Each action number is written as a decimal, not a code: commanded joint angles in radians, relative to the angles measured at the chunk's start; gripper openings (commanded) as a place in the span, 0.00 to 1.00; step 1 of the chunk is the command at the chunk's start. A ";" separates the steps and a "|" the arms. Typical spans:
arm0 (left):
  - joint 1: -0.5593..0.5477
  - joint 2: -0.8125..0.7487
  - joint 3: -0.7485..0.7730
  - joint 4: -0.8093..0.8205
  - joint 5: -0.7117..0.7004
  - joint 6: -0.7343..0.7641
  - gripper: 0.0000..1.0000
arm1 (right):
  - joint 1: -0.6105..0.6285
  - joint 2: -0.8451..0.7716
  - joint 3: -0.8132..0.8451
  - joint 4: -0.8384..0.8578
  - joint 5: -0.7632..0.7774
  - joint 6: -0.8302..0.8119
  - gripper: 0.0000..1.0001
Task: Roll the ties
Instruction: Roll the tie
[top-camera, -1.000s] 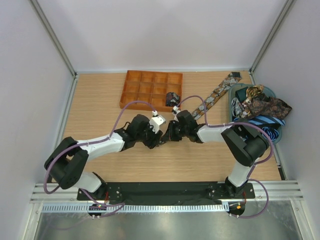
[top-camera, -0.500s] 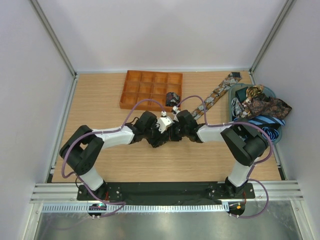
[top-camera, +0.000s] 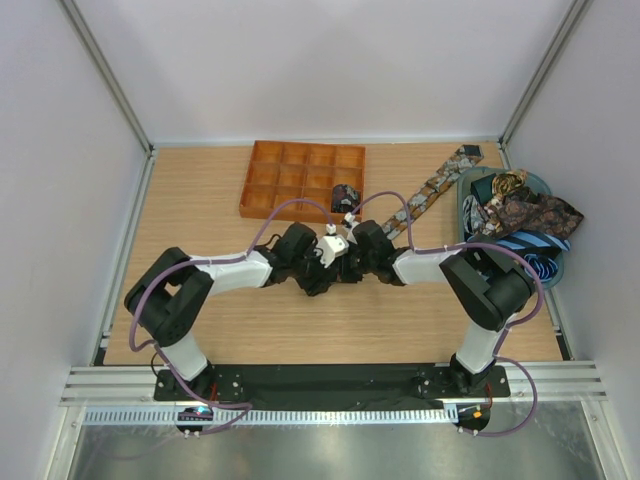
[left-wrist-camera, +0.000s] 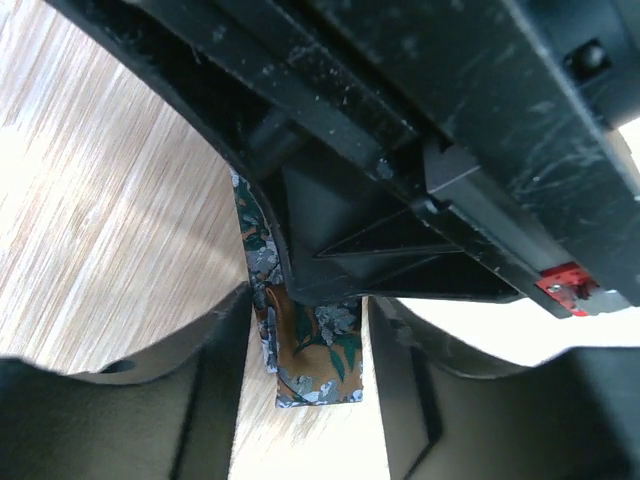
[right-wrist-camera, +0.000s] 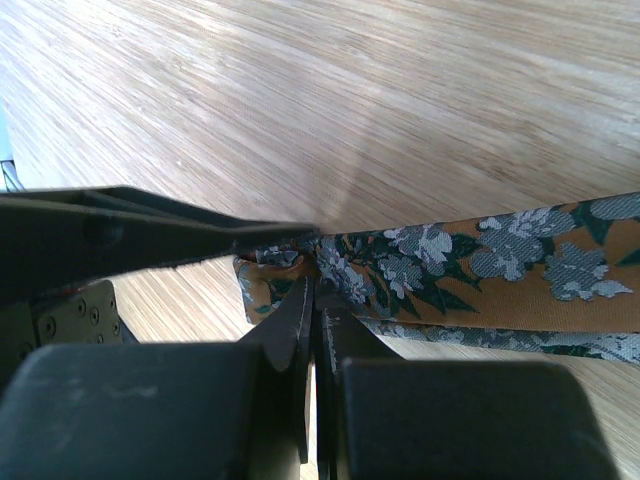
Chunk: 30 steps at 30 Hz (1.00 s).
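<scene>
A brown paisley tie (top-camera: 436, 184) lies slantwise from the back right toward the table's middle. My right gripper (right-wrist-camera: 320, 268) is shut on the tie (right-wrist-camera: 480, 265) near its narrow end, with a folded bit of fabric pinched at the tips. My left gripper (left-wrist-camera: 310, 310) is open and straddles that end of the tie (left-wrist-camera: 318, 362), one finger (left-wrist-camera: 215, 370) on each side, while the right gripper's black body hangs just above. In the top view both grippers (top-camera: 322, 274) (top-camera: 341, 267) meet at mid-table. A rolled tie (top-camera: 346, 194) sits in the tray.
The orange gridded tray (top-camera: 290, 180) stands at the back, left of centre. A teal basket (top-camera: 556, 262) at the right edge holds several loose ties (top-camera: 520, 212), paisley and blue striped. Walls enclose the table on three sides.
My left arm has swung right and brought its gripper up against the right gripper, around the tie's end. The right arm and the tie have stayed put.
</scene>
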 joint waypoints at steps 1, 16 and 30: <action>-0.006 -0.004 0.008 -0.002 -0.005 0.019 0.48 | 0.005 0.011 0.022 0.017 -0.010 0.000 0.02; -0.006 0.097 0.085 -0.113 0.018 0.012 0.12 | -0.032 -0.075 -0.033 0.128 -0.014 0.116 0.15; -0.004 0.145 0.131 -0.154 0.012 -0.012 0.12 | -0.106 -0.374 -0.194 0.031 0.170 0.084 0.36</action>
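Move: The folded end of the tie sits between my left hand's open fingers, about 1 cm to the right and 1 cm below. For my right hand, shut on the tie just beside it, that folded end is some 3 cm to the left and 1 cm down. From there the tie runs outward to a far tip roughly 29 cm ahead and 29 cm right. The rolled tie in the tray lies about 18 cm ahead, level sideways. I close my left fingers about halfway from their opening, pinching the folded end of the tie low at the table, and ease it some 2 cm right and slightly forward along the strip. Once that pinch is on, my right fingers open, let go and come away upward and to the right, about 5 cm each, a little forward too, the hand turning some 15 degrees clockwise. ##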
